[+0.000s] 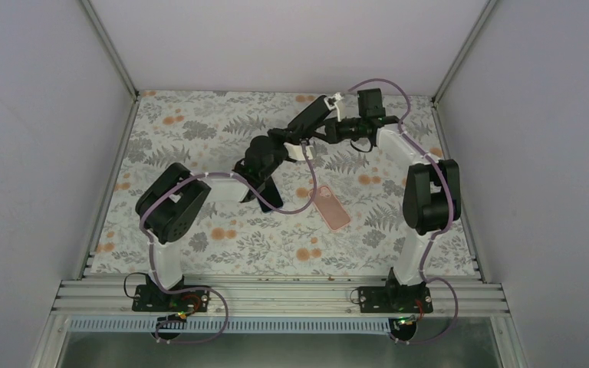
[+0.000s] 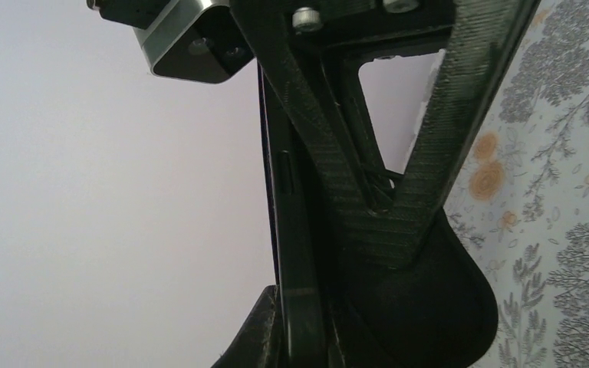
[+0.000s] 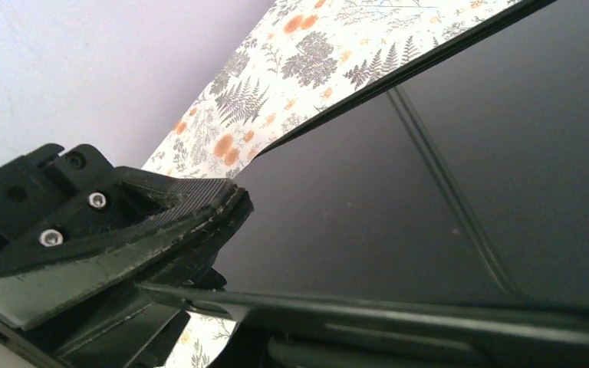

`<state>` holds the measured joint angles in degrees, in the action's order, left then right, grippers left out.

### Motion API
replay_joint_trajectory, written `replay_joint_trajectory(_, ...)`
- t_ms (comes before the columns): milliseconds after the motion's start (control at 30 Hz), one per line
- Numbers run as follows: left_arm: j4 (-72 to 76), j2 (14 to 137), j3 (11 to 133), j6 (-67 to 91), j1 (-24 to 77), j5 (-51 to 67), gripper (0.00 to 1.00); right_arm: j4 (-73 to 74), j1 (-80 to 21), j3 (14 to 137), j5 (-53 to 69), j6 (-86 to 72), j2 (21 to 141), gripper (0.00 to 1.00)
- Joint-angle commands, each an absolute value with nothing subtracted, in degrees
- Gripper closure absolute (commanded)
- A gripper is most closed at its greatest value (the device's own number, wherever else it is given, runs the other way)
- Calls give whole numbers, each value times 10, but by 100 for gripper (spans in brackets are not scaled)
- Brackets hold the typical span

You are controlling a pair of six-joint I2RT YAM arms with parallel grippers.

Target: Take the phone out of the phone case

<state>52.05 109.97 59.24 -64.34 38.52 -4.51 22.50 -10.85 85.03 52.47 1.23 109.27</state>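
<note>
A black phone (image 1: pixel 309 117) hangs tilted in the air over the far middle of the table, held at its lower end and by its right long side. My left gripper (image 1: pixel 291 142) is shut on its lower end. In the left wrist view the phone (image 2: pixel 293 230) shows edge-on, pinched between the dark fingers (image 2: pixel 261 337). My right gripper (image 1: pixel 334 115) is shut on the right long side, near the lower end; its wrist view is filled by the phone's dark glass (image 3: pixel 429 169), with one finger (image 3: pixel 161 222) pressed on it. The pink phone case (image 1: pixel 331 207) lies empty on the table, below and apart from the phone.
A floral cloth (image 1: pixel 199 130) covers the table. Grey walls stand close on the left, right and back, with metal corner posts (image 1: pixel 111 46). An aluminium rail (image 1: pixel 276 295) with both arm bases runs along the near edge.
</note>
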Motion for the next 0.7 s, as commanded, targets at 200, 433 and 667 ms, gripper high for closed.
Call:
replay_joint_trajectory(200,377,986,711,-405,308,-215,98,181,-68,790,161,127,1055,97)
replay_joint_trajectory(433,361,988,708,-446,313,-214,98,207,-59,793,217,113,1037,97)
replay_joint_trajectory(667,535,949,536,-707,311,-323,98,407,-32,879,385,157,1068,97)
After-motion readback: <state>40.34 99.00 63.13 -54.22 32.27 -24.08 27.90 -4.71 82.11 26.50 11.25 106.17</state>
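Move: Both hands already hold the half-peeled black pair well above the table. From the left hand the phone's middle lies about 5 cm ahead and 3 cm right; from the right hand the case's middle is about 4 cm ahead and 3 cm left. The bare phone lies 16 cm back and 8 cm left of the left hand; the pink case 21 cm back and 12 cm right of it, which is 21 cm back and 5 cm right of the right hand. All lie some 20 cm below. Up and out to the left the left hand snatches the phone, about 14 cm up and 12 cm left, also some 5 cm forward, turning about 25 degrees counter-clockwise, then sinks about 6 cm. At once the right hand jerks the case the opposite way, about 12 cm right and 6 cm down with some forward, its fingers tipping down, then eases back slightly. Both keep their pinch. ##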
